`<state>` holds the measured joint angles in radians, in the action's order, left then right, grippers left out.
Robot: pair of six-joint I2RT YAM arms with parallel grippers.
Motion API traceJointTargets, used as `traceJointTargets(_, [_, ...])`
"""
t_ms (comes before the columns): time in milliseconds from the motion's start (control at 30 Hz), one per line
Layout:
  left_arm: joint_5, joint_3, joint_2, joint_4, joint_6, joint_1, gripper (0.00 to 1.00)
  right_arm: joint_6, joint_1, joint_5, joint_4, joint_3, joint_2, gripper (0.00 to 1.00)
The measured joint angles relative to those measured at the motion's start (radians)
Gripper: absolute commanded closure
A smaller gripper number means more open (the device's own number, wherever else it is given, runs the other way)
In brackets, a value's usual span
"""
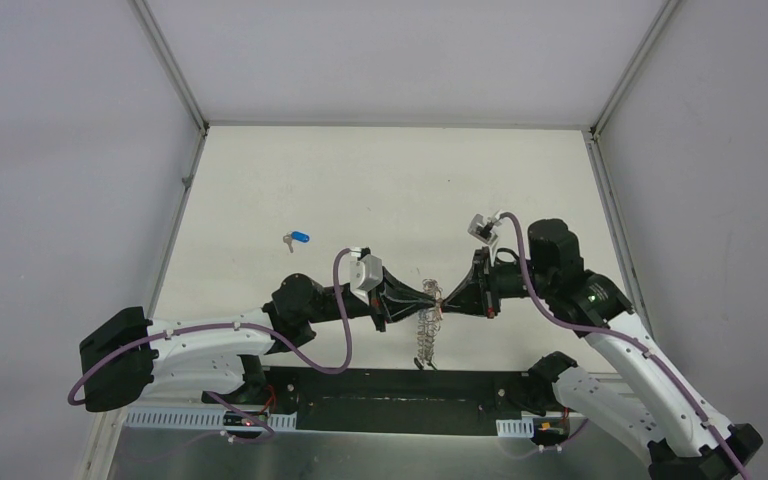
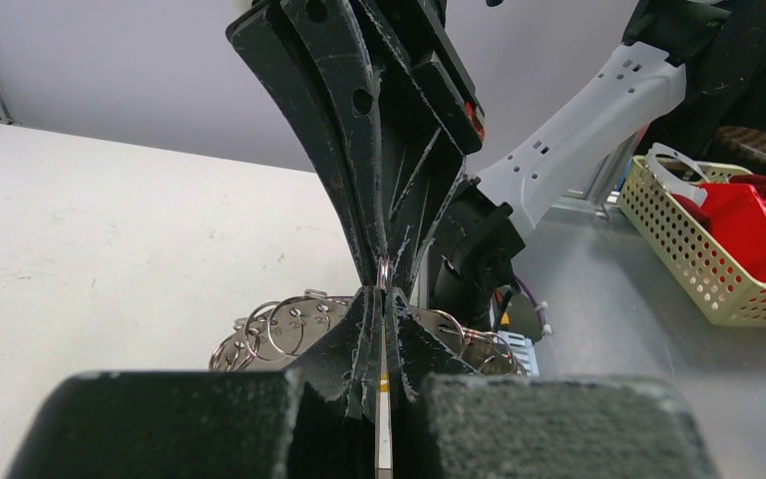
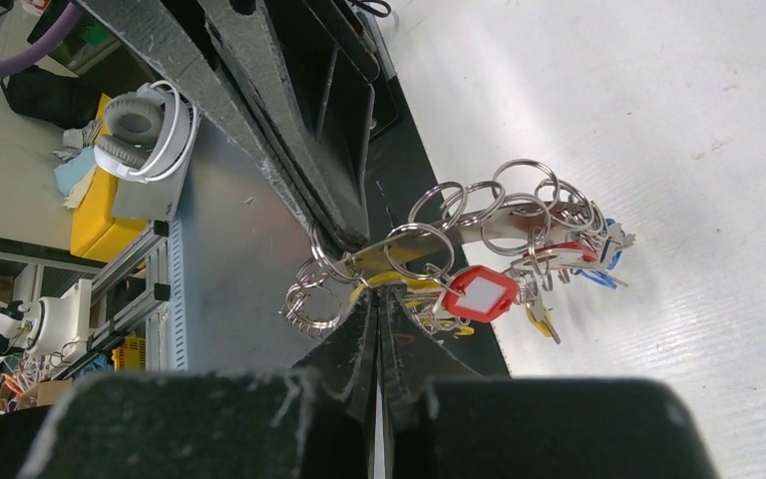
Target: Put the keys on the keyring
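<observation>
My two grippers meet tip to tip above the table's near edge. The keyring (image 1: pixel 426 335), a silvery bunch of split rings, hangs below them. The left gripper (image 1: pixel 427 293) is shut on one of its rings. The right gripper (image 1: pixel 447 297) is shut on the bunch from the other side. In the right wrist view the keyring (image 3: pixel 504 215) spreads out with a red tag (image 3: pixel 479 294), blue tags (image 3: pixel 603 269) and a yellow-tagged key (image 3: pixel 539 321); a yellow tag edge sits at the right gripper (image 3: pixel 377 296). A small ring (image 2: pixel 384 271) shows at the left gripper (image 2: pixel 383 291). One blue-tagged key (image 1: pixel 297 238) lies alone on the table, far left.
White enclosure walls stand round the table (image 1: pixel 390 180). A black strip (image 1: pixel 400 385) runs along the near edge between the arm bases. Off the table are a perforated basket (image 2: pixel 703 269) with red parts and headphones (image 3: pixel 145 125).
</observation>
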<state>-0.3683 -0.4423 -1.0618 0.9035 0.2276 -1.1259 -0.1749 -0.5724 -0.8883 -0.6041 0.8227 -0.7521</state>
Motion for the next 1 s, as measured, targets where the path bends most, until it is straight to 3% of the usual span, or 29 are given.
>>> traceJointTargets(233, [-0.004,0.000,0.000,-0.006,0.000,0.000,1.00,-0.019,0.002,-0.018,0.047,-0.026,-0.016,0.99])
traceJointTargets(667, [-0.005,0.000,0.000,0.003,0.000,0.000,1.00,-0.029,0.002,-0.018,0.076,-0.036,-0.004,0.59])
traceJointTargets(1000, [-0.005,0.000,0.000,0.002,0.000,0.000,1.00,0.135,0.002,-0.007,0.032,-0.036,0.203,0.54])
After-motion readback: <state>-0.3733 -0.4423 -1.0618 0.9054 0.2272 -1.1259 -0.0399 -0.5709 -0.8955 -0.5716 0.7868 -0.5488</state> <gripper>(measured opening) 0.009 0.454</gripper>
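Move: The small split ring pinched upright in the left fingertips is about 1 cm to the left of the right fingertips and level with them, neither ahead nor back. The yellow-tagged key is at the right tips, roughly 1 cm left and 1 cm below. The keyring plate hangs with its middle 1 cm left, 1 cm back and some 5 cm below; a red tag sits about 4 cm ahead, 1 cm left and 2 cm lower. From the left hand, the small ring is right at its fingertips. Hold the left gripper still, keeping its pinch on the small ring. Ease the right gripper barely left and down against the ring, then open its fingers to nearly half to let go of the yellow-tagged key. Finally draw it away up, back and to the right, some 4 cm in all, tipping the fingers up by roughly 15 degrees. ##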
